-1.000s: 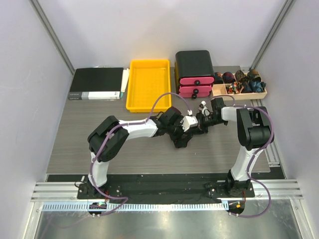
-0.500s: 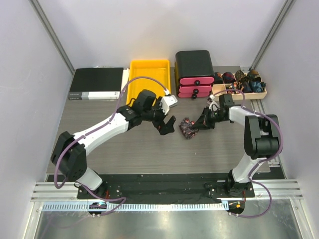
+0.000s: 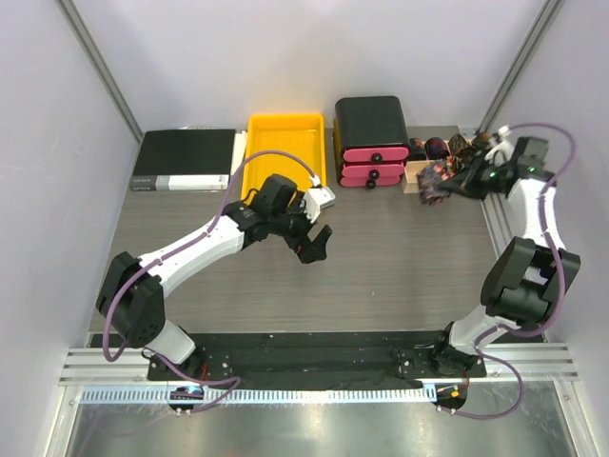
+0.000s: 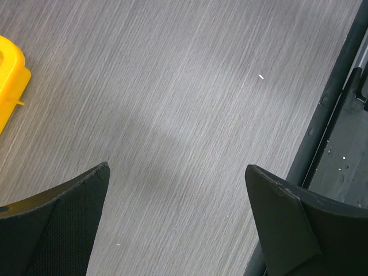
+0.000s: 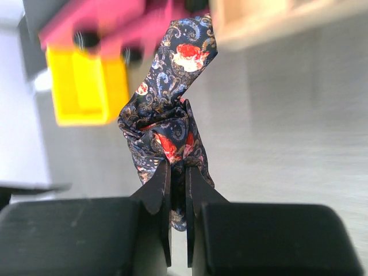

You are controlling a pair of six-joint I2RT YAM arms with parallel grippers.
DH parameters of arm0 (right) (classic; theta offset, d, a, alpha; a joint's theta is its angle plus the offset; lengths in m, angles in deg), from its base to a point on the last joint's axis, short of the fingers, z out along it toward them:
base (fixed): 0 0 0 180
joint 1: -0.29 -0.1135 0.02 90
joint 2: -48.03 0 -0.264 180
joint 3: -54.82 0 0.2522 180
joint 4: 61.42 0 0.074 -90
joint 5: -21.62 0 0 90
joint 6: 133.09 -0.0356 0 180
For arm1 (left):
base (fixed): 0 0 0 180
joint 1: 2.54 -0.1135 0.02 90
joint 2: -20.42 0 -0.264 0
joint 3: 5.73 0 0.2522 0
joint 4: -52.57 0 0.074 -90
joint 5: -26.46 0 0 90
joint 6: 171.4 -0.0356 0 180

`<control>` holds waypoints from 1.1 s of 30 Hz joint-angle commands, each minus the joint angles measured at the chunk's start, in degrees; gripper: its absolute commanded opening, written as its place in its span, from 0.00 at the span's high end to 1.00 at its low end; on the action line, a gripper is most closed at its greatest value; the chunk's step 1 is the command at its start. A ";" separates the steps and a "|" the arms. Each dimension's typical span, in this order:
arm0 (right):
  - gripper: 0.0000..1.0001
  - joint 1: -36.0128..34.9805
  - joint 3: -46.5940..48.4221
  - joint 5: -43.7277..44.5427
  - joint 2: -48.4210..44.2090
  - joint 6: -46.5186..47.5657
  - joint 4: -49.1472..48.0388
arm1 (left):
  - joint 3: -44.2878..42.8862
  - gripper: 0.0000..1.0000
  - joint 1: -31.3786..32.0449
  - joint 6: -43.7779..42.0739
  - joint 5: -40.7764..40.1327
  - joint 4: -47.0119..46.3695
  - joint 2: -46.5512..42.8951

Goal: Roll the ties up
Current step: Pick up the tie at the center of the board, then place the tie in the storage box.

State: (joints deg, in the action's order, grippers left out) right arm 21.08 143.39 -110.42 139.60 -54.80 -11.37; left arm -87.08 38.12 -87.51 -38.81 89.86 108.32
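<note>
A rolled tie (image 3: 436,184) of dark fabric with red and orange patterning hangs above the table at the back right, at the front left of the wooden tray (image 3: 495,174). My right gripper (image 3: 449,185) is shut on it. In the right wrist view the bundled tie (image 5: 172,115) bulges out above the shut gripper (image 5: 177,168), whose fingers pinch its lower fold. My left gripper (image 3: 315,244) hovers over the middle of the table, open, with only bare table between its fingers (image 4: 69,213). Several other rolled ties (image 3: 466,157) sit in the wooden tray.
A black box with pink drawers (image 3: 373,141) stands at the back centre, close to the held tie. A yellow tray (image 3: 284,157) is left of it, and a black binder (image 3: 186,159) sits at the back left. A dark rail (image 4: 333,109) runs along the table edge.
My right arm has carried the rolled tie up from the table's middle to the back right beside the wooden tray. My left gripper rose and drew back to the left.
</note>
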 commanded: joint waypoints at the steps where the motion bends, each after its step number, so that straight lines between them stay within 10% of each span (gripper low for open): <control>1: 0.99 2.14 13.24 6.96 3.17 4.23 0.71 | -0.26 0.00 -0.41 1.27 -1.17 -0.85 -1.41; 18: 0.99 -12.18 29.61 38.24 22.16 9.33 -9.40 | 3.69 0.00 -1.11 2.94 -5.84 -1.82 -2.20; 33: 0.99 -16.93 31.10 45.56 29.63 12.67 -11.25 | 4.66 0.00 -1.11 3.82 -5.22 -2.26 -1.85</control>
State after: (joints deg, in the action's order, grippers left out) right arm 4.93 172.11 -67.47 168.50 -43.81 -20.11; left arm -82.88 37.38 -84.45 -44.27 89.27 108.30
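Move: The right hand already holds the rolled paisley tie in the air; the tie box's empty near-left compartment lies about 13 cm ahead, 2 cm to its left and some 14 cm below. The eye-patterned tie sits roughly 7 cm right of that compartment and the flowered tie about 7 cm beyond it, while the middle of the black cabinet is some 17 cm ahead of the hand and 16 cm to its left. From the left hand the compartment is about 24 cm ahead and 27 cm right. Keeping its pinch on the rolled tie, the right hand swings some 17 cm forward to the tie box, at first rising about 5 cm and bearing right, then coming part of the way back left and sinking about 11 cm towards the empty near-left compartment, as the wrist rolls some 40 degrees, left side down, so that the fingers turn from pointing left-forward to forward and down. The empty left hand, fingers still wide open, sinks about 3 cm and drifts a little left over the bare board, touching nothing. ##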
